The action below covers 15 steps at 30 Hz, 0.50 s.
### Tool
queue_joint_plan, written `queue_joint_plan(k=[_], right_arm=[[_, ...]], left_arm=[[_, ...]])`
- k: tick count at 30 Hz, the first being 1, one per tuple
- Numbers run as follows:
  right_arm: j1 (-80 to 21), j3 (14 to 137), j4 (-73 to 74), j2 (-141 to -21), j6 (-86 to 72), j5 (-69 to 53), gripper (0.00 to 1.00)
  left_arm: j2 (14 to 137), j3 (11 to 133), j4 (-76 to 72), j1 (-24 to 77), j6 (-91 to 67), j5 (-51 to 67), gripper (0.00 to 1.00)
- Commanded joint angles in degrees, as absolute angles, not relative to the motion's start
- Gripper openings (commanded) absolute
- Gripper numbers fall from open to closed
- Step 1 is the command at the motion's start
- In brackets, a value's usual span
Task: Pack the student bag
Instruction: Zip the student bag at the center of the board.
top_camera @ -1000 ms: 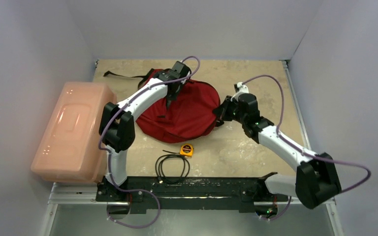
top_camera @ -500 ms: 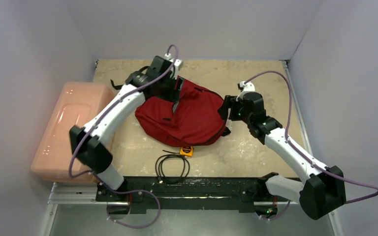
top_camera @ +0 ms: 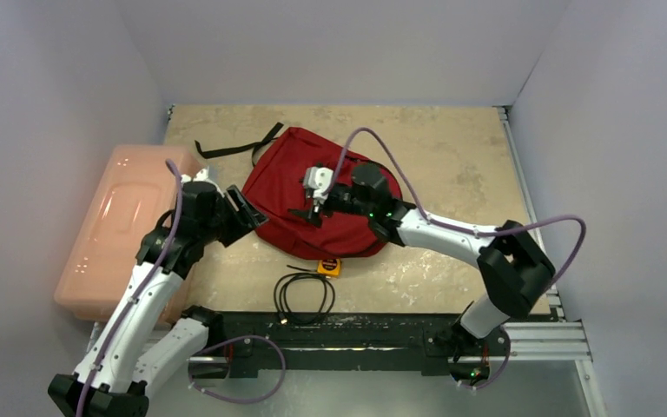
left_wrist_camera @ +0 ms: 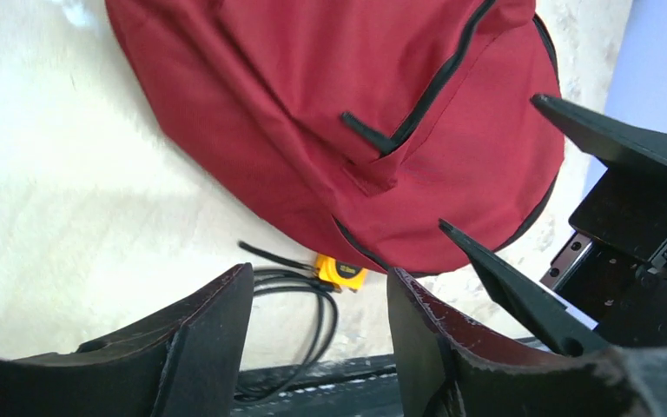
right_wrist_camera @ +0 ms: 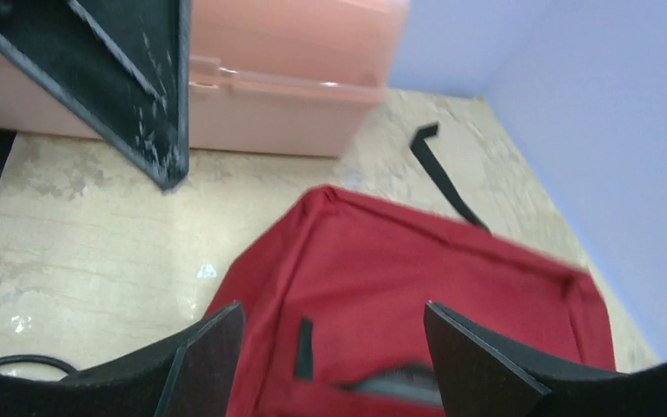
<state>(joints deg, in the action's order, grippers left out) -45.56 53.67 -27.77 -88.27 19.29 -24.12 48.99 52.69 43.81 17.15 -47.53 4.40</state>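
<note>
The dark red student bag lies flat mid-table, and it fills the left wrist view and the right wrist view. A black zipper pull sits beside a slightly gaping zipper. My left gripper hovers open just off the bag's left edge, with nothing between its fingers. My right gripper hangs open over the bag's front part, pointing left, also empty. Its fingers show in the left wrist view.
A pale pink plastic box stands along the left wall. A yellow tape measure and a coiled black cable lie near the front edge, just below the bag. A black strap trails from the bag's back left.
Both grippers went from shut to open and released the bag, which settled flat. The left arm drew back left and toward the front; the right arm swung left over the bag.
</note>
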Motion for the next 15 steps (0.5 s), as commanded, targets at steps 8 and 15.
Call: queue_joint_plan(k=[8, 15], right_arm=[[-49.8, 74.1, -6.7, -102.5, 33.9, -20.0, 0.64], [-50.2, 74.4, -4.1, -104.8, 31.1, -10.1, 0.51]], left_arm=[[45.2, 49.1, 50.4, 17.1, -64.5, -1.9, 0.55], [48.0, 50.2, 51.6, 17.1, -62.7, -2.7, 0.53]])
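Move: The black zip tab on the bag's front lies about 4 cm to the right hand's left, roughly level with it fore and aft, and some 10 cm below. The yellow tape measure is about 13 cm back and 3 cm right of the right hand, and the coiled black cable some 20 cm back and 3 cm left, both about 18 cm lower. From the left hand the tab lies about 4 cm ahead, 11 cm right and 9 cm below. Left first, then steeply down and a little forward: the right hand carries on about 5 cm left over the bag, then sinks roughly 7 cm towards the black zip tab, tipping its fingers down about 20 degrees and partly closing them. The left hand, clear of the bag, sinks about 4 cm and draws slightly back, turning counter-clockwise, its fingers still half open. ##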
